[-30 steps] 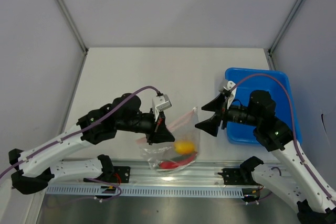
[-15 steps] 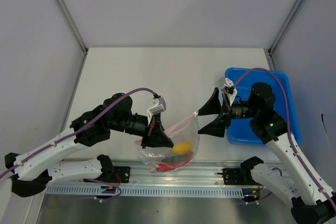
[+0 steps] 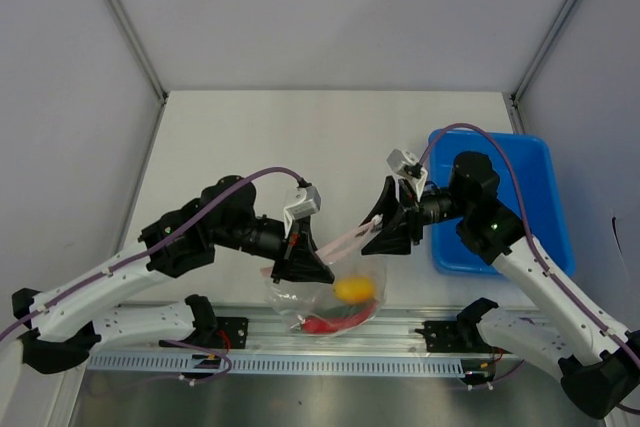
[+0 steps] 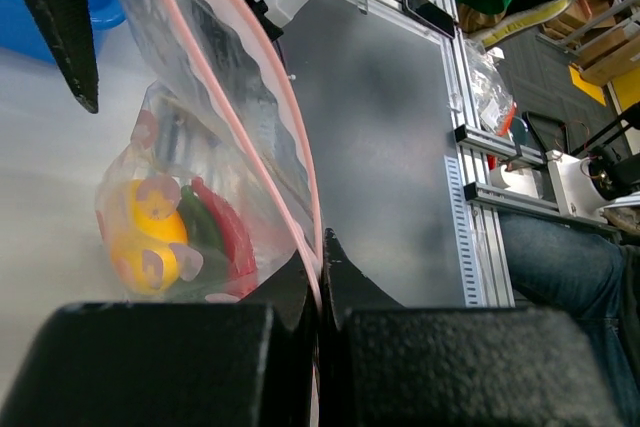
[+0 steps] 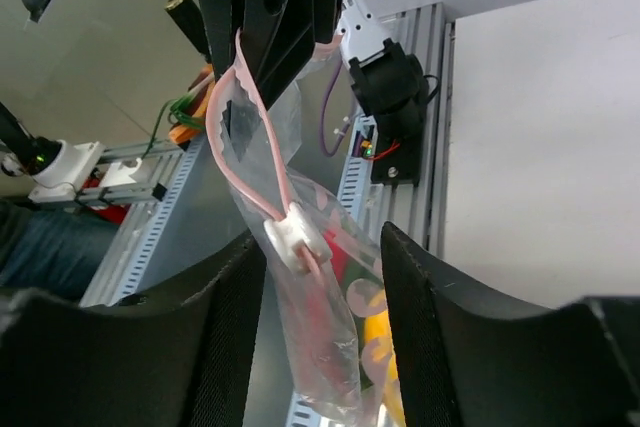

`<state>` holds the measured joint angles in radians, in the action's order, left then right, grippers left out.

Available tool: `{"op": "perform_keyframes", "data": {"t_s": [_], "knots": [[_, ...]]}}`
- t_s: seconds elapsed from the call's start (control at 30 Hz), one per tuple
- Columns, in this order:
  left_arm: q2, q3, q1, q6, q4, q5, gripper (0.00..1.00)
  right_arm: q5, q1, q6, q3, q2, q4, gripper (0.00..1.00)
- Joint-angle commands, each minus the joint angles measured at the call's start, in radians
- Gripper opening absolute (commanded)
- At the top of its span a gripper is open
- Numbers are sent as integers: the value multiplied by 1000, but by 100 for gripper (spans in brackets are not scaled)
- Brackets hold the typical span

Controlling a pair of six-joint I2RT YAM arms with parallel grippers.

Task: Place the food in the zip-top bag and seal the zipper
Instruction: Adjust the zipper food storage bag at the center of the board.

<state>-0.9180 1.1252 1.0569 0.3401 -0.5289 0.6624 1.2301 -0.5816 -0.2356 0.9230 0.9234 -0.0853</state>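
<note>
The clear zip-top bag (image 3: 325, 299) hangs over the table's near edge. My left gripper (image 3: 306, 261) is shut on the pink zipper (image 4: 287, 112) at one end of the mouth. Inside lies the food: a yellow-orange piece (image 3: 355, 288), a red chili (image 3: 326, 323) and a dark green piece (image 4: 202, 228). My right gripper (image 5: 325, 247) is open, with one jaw on each side of the white slider (image 5: 296, 236) at the zipper's other end. The slider lies close to the left jaw, and a gap shows on its other side.
A blue bin (image 3: 541, 150) stands at the right of the table, behind my right arm. The aluminium rail (image 3: 400, 332) runs along the near edge, right under the hanging bag. The white table (image 3: 300, 137) stretches away behind both arms.
My right gripper has moved left from beside the bin to the bag's slider end, and its jaws have narrowed. My left gripper still holds the zipper and has barely shifted.
</note>
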Motion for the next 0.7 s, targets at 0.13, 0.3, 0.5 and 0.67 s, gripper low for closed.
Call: {"op": "perform_keyframes", "data": {"t_s": [0.13,0.3,0.5,0.67], "knots": [[24,-1,-15,5,55,-21,0,22,-11,-41,8,6,98,5],[38,-22,-58,28,11,-165,4,-15,-11,-73,-3,-15,102,0],[-1,27,-71,73,-167,-588,76,-202,-9,-88,16,-26,22,0],[27,10,-71,66,-134,-702,87,-371,-20,-165,7,0,-5,0]]}}
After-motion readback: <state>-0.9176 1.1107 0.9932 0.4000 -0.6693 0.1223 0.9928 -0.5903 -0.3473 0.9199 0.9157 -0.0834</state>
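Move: The left gripper is already shut on one part of the bag's mouth. The mouth's slider end stands about 8 cm ahead and 9 cm to the right of it, 2 cm higher. That slider sits only 2 cm above the half-closed right fingers and 1 cm to their left. From the right hand, the yellow fruit hangs some 10 cm back, 3 cm left and 12 cm below; the red pepper is 16 cm back, 7 cm left and 15 cm below. Finish closing the right fingers so they pinch the bag's mouth just under the slider, and keep that pinch while easing the hand about 3 cm forward with a small clockwise turn. Once it is shut, swing the left gripper some 10 cm forward, sinking 5 cm and turning about 35 degrees counter-clockwise, and open it wide on the way to let go of the mouth. ##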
